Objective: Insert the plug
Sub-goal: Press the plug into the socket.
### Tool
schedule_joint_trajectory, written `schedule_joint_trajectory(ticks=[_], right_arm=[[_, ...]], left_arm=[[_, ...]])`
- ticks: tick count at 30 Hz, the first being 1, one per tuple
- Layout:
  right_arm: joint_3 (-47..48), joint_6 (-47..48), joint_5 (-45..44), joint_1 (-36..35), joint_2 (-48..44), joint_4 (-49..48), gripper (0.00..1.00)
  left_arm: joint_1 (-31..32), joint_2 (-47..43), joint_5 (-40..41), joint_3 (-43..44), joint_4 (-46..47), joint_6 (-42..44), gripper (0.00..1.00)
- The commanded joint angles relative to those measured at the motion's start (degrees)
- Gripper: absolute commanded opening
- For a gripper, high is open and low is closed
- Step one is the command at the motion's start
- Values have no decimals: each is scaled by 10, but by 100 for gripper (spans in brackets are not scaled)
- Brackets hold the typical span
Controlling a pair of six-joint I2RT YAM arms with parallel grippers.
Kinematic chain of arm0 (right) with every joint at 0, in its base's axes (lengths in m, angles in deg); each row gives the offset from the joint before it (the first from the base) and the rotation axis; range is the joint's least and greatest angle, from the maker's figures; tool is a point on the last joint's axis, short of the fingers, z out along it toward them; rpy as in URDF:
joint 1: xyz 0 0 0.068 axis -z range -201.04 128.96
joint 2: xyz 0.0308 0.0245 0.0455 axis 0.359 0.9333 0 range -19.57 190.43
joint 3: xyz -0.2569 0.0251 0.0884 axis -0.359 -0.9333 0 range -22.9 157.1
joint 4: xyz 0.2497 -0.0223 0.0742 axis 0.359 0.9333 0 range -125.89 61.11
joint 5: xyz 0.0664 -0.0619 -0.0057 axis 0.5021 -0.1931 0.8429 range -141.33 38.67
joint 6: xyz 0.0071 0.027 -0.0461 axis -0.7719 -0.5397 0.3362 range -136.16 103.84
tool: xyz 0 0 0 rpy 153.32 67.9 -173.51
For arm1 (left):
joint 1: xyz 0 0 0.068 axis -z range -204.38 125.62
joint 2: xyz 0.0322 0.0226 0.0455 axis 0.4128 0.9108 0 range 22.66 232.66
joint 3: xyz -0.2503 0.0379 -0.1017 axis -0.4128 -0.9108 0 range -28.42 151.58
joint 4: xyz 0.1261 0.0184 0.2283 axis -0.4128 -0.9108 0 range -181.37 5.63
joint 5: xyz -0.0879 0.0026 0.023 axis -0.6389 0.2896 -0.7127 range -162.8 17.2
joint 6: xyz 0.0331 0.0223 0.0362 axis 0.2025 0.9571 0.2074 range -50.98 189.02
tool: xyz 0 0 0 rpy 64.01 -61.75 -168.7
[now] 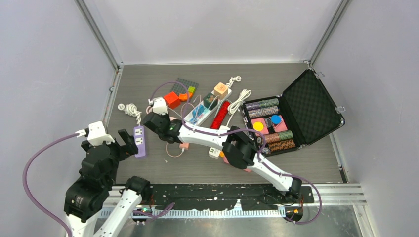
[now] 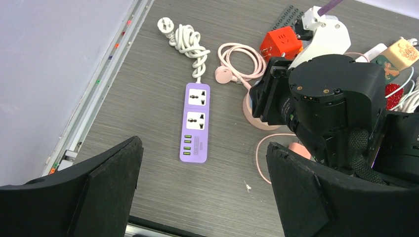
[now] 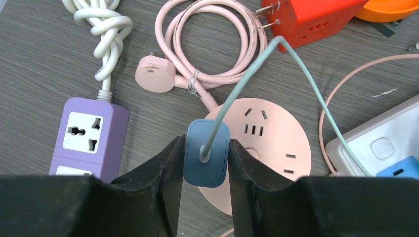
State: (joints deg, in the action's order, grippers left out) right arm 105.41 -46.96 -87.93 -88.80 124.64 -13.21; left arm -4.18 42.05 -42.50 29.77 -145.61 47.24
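Observation:
My right gripper (image 3: 205,143) is shut on a blue plug (image 3: 207,158), which carries a pale teal cable (image 3: 257,64) out of its back. The plug hangs over the left part of a round pink socket hub (image 3: 272,143); whether its pins touch the hub is hidden. A purple power strip (image 3: 89,136) lies just left of it. In the left wrist view my left gripper (image 2: 203,148) stands wide open over bare table, near the purple power strip's (image 2: 195,123) USB end. From above, the right gripper (image 1: 150,121) reaches left across the table, and the left gripper (image 1: 129,143) sits beside the purple strip (image 1: 140,140).
A red cube adapter (image 3: 311,19), a coiled pink cord with its plug (image 3: 158,76), a knotted white cord (image 3: 106,29) and a white strip (image 3: 380,143) crowd round the hub. An open black case of poker chips (image 1: 296,118) stands at the right. The left wall rail (image 2: 99,89) is close.

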Motion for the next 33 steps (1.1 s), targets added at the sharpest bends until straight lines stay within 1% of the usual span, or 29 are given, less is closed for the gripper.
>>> schedule_joint_trajectory(ticks=[1,5,12,13,14,16,17,18,19,20,21,22,23,24,25,26,27,28,30,33], right_arm=[[25,6,-22,-4,4,-8,37],[27,1,-18,-4,9,5,42],[26,-3,-1,-7,20,19,43],[26,-4,-2,-7,21,21,44],[26,-5,-4,-8,22,26,48],[25,-8,-11,-9,24,29,50],[23,-10,-11,-10,24,29,48],[23,-11,-12,-10,24,28,39],[22,-12,-14,-11,25,28,33],[23,-13,-15,-11,25,27,19],[23,-15,-18,-11,25,26,13],[25,-15,-19,-11,27,26,7],[27,-14,-20,-11,28,28,6],[31,-14,-20,-11,29,29,9],[31,-14,-21,-12,29,31,17],[32,-14,-21,-11,26,31,35],[32,-13,-21,-12,25,29,43],[31,-12,-22,-11,22,28,55],[29,-10,-21,-11,13,22,62],[21,-1,-11,-11,-3,-5,63]], left_arm=[[2,-7,13,-3,5,12,94],[2,-11,15,-5,3,13,94],[2,-14,19,-10,-1,16,95],[2,-15,20,-10,-1,16,95],[2,-15,21,-11,-3,17,95],[2,-17,22,-14,-3,18,95],[2,-17,22,-14,-3,19,95],[2,-17,23,-14,-3,20,95],[2,-17,23,-15,-3,19,95],[2,-17,23,-14,-4,20,95],[2,-17,23,-15,-4,21,95],[3,-17,24,-15,-4,21,95],[3,-17,25,-14,-4,22,95],[3,-17,25,-14,-4,23,96],[3,-17,25,-14,-4,23,96],[4,-17,26,-14,-5,24,96],[4,-17,27,-15,-4,24,96],[4,-17,27,-14,-3,24,96],[5,-17,29,-14,-3,26,96],[6,-18,31,-16,-4,27,96]])
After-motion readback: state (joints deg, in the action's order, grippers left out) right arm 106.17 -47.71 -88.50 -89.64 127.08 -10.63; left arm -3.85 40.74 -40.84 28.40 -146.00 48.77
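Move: The right hand has the blue-grey plug between its fingers, over the left part of the pink round socket, whose middle lies about 2 cm back, 2 cm right and 6 cm below. From this hand, the coiled pink cord is 5 cm ahead and 4 cm left, the red cube 10 cm ahead and 3 cm right, the purple strip 9 cm back and 11 cm left. From the left hand, the round socket is some 16 cm ahead, 14 cm right, 25 cm below. The right hand sinks about 2.5 cm around the plug towards the round socket, then spreads its fingers there. ##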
